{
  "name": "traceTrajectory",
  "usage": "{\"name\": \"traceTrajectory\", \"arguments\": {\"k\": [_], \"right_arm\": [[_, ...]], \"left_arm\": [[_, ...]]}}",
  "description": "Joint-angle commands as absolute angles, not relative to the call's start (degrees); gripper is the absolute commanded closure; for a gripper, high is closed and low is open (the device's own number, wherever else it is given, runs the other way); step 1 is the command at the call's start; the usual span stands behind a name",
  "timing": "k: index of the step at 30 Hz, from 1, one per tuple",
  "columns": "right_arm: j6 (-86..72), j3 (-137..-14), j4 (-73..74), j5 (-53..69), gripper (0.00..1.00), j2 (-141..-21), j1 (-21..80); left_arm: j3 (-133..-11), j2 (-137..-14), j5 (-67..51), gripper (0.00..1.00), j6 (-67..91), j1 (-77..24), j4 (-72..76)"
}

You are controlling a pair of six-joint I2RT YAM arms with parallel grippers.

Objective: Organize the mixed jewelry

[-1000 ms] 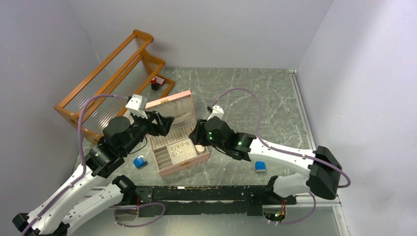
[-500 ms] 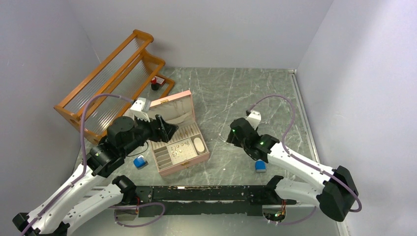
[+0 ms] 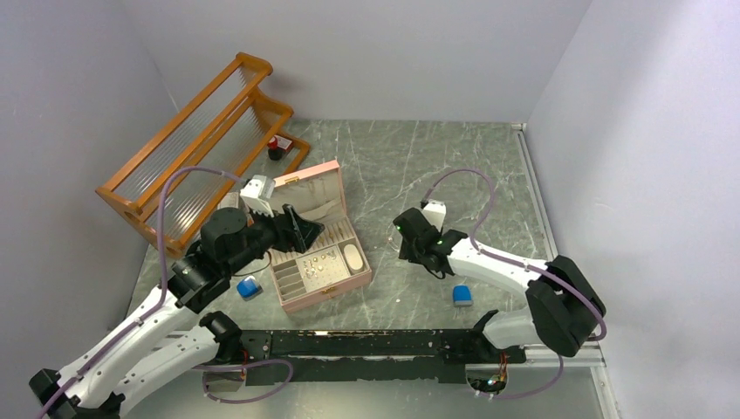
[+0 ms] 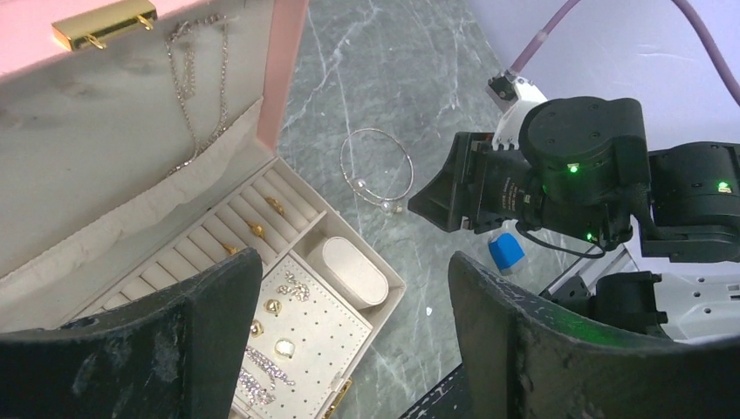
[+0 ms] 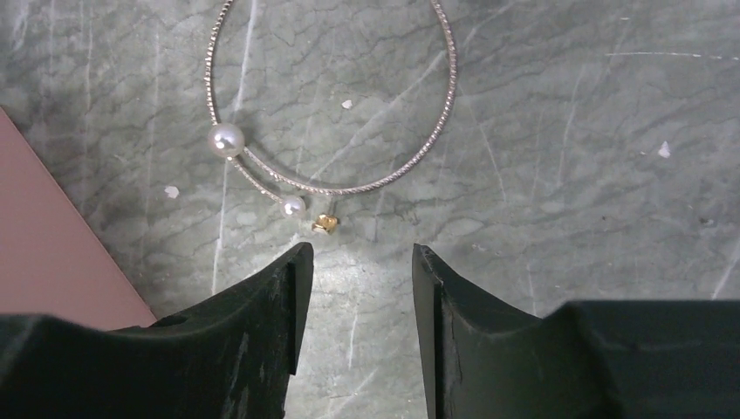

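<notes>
The pink box (image 3: 330,281) lies open on the marble table. Its perforated pad holds several small gold and silver earrings (image 4: 284,347), gold pieces (image 4: 256,229) sit in the ring slots, and a chain (image 4: 188,78) hangs in the lid. My left gripper (image 3: 301,229) hovers open above the box, its jaws (image 4: 353,262) wide and empty. Right of the box, a thin wire hoop with two pearls (image 5: 226,140) (image 4: 387,207) lies on the table, with a tiny gold piece (image 5: 325,223) beside the smaller pearl. My right gripper (image 5: 358,253) (image 3: 403,234) is open just short of that piece, holding nothing.
An orange slatted rack (image 3: 201,148) stands at the back left, a small red and black object (image 3: 277,148) beside it. One blue block (image 3: 249,286) lies left of the box and another (image 3: 462,295) under the right arm. A black rail (image 3: 366,342) runs along the near edge.
My right gripper left the pink box, swung right and came down over the table by the hoop. My left gripper edged right, further over the box.
</notes>
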State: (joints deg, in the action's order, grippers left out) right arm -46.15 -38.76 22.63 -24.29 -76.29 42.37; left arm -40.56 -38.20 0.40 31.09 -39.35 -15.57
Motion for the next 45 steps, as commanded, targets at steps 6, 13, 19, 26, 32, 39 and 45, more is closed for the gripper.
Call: {"name": "traceTrajectory", "arguments": {"k": [6, 13, 19, 26, 32, 39, 45], "right_arm": [[-43.79, -41.15, 17.66, -23.57, 0.51, -81.21, 41.96], [-42.9, -42.17, 17.08, -23.77, 0.7, -83.81, 41.94], [-42.29, -42.41, 17.08, -23.6, 0.69, -83.85, 41.92], [-41.76, -42.29, 17.39, -23.19, 0.69, -84.36, 41.77], [-41.57, -42.22, 18.32, -22.91, 0.77, -83.56, 41.77], [-41.07, -41.72, 19.14, -22.63, 0.78, -82.8, 41.83], [-40.83, -40.88, 19.28, -21.38, 0.8, -82.39, 41.83]], "left_arm": [[-39.99, -40.29, -0.49, 0.18, 29.53, -39.02, -10.81], [-39.27, -40.37, -0.09, 0.18, 28.97, -39.08, -10.99], [-39.09, -40.0, -0.09, 0.18, 28.48, -39.08, -10.76], [-39.2, -40.17, -0.11, 0.18, 28.65, -39.07, -11.24], [-39.02, -39.86, -0.09, 0.19, 28.83, -39.03, -11.38], [-38.94, -39.75, -0.09, 0.19, 29.13, -38.99, -11.34], [-38.94, -39.82, -0.09, 0.19, 29.09, -39.05, -11.6]]}}
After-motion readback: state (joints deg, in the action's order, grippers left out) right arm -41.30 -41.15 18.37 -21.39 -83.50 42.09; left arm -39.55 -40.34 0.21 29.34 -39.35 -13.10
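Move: A tiny gold stud earring lies on the table just off my right fingertips, about 1 cm ahead, 1 cm to the left and 2 cm below. The pearl bracelet's middle is about 5 cm farther out than the stud; the jewelry box's tray is centred some 21 cm to the right hand's left and 1 cm back, and the blue box about 12 cm to its right and 9 cm back. From my left hand the stud lies roughly 4 cm ahead, 17 cm to the right and 23 cm down. I ease my half-open right hand about 2 cm left, a little forward and down, bringing the fingertips over the gold stud close to the tabletop, then hold it nearly still there. On the way down and again while hovering I narrow the fingers in two steps to under half their gap, the stud now between the tips and close against the right one; a firm pinch can't be seen. ##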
